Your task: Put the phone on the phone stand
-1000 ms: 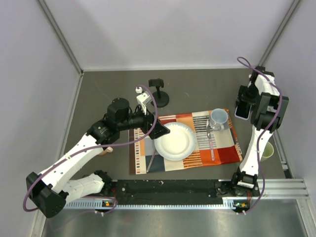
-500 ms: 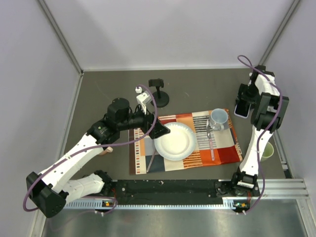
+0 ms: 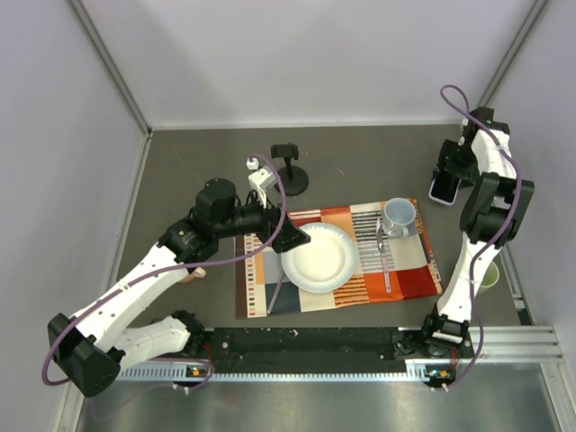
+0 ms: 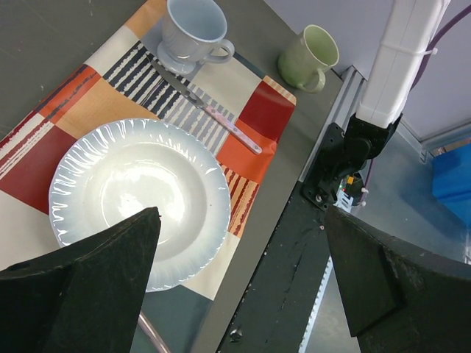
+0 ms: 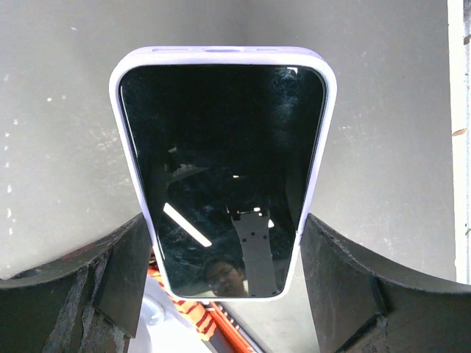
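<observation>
The phone (image 5: 221,147), with a glossy black screen and a pale lavender edge, is held between the fingers of my right gripper (image 5: 224,220), which is shut on its two long sides. It hangs above the table at the far right (image 3: 442,188), with the placemat's corner showing beneath its near end. The black phone stand (image 3: 290,175), a disc base with a short upright cradle, sits at the back centre, far to the left of the phone. My left gripper (image 4: 241,220) is open and empty, hovering over the plate's edge (image 3: 292,239).
A striped placemat (image 3: 405,279) carries a white plate (image 3: 318,256), a grey-blue mug (image 3: 400,216) and a knife (image 3: 385,261). A green mug (image 3: 486,274) stands by the right rail. The walls of the enclosure close in at the back and on both sides.
My right arm has shifted a little toward the back wall with the phone still gripped. The left arm has not moved.
</observation>
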{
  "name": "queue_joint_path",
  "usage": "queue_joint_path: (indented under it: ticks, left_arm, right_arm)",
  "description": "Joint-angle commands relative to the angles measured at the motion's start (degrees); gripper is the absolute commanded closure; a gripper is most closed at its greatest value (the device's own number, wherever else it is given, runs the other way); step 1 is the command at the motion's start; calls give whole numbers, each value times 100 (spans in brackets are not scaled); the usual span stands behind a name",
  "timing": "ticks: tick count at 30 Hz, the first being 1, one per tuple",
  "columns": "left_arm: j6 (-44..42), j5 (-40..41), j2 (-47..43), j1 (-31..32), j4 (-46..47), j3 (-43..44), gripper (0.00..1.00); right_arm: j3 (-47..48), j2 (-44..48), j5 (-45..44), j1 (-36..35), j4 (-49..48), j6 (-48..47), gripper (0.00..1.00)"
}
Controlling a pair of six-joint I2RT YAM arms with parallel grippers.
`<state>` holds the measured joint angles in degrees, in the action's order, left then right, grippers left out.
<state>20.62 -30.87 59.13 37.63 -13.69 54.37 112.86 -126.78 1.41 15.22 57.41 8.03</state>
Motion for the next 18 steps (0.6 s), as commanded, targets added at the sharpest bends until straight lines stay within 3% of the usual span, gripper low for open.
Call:
queue_joint_path:
  ticks: [1,13,18]
  left_arm:
    - [82,-94,-104,17,227,144,2]
    - [197,-103,-7,-10,341,162,2]
    - [188,-77,-60,-132,280,188,2]
  right_arm:
    - [201,716,237,25,-221,155,100]
    - [711,1604,413,-450,-581,137,100]
    - [607,2148,685,-1046,-1203,-64,100]
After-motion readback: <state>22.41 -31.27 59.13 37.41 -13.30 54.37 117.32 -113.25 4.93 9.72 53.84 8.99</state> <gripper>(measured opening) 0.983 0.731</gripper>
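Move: The stand the phone is to go to is about 50 cm to the right hand's left, some 2 cm nearer the base and roughly at its height. The blue-grey cup lies about 12 cm back and 18 cm left of that hand, slightly lower; the plate is some 24 cm back, 42 cm left and 5 cm below. From the idle left hand the stand is about 24 cm ahead, 2 cm left and 21 cm down. The phone, already pinched by its side edges between the right fingers, is carried up about 14 cm from just above the table, slowly at first and then faster. The right hand also drifts left to the stand's side, about 5 cm, and a little forward, while the wrist tips the fingertips outward by some 20 degrees; the grip stays as it was. ##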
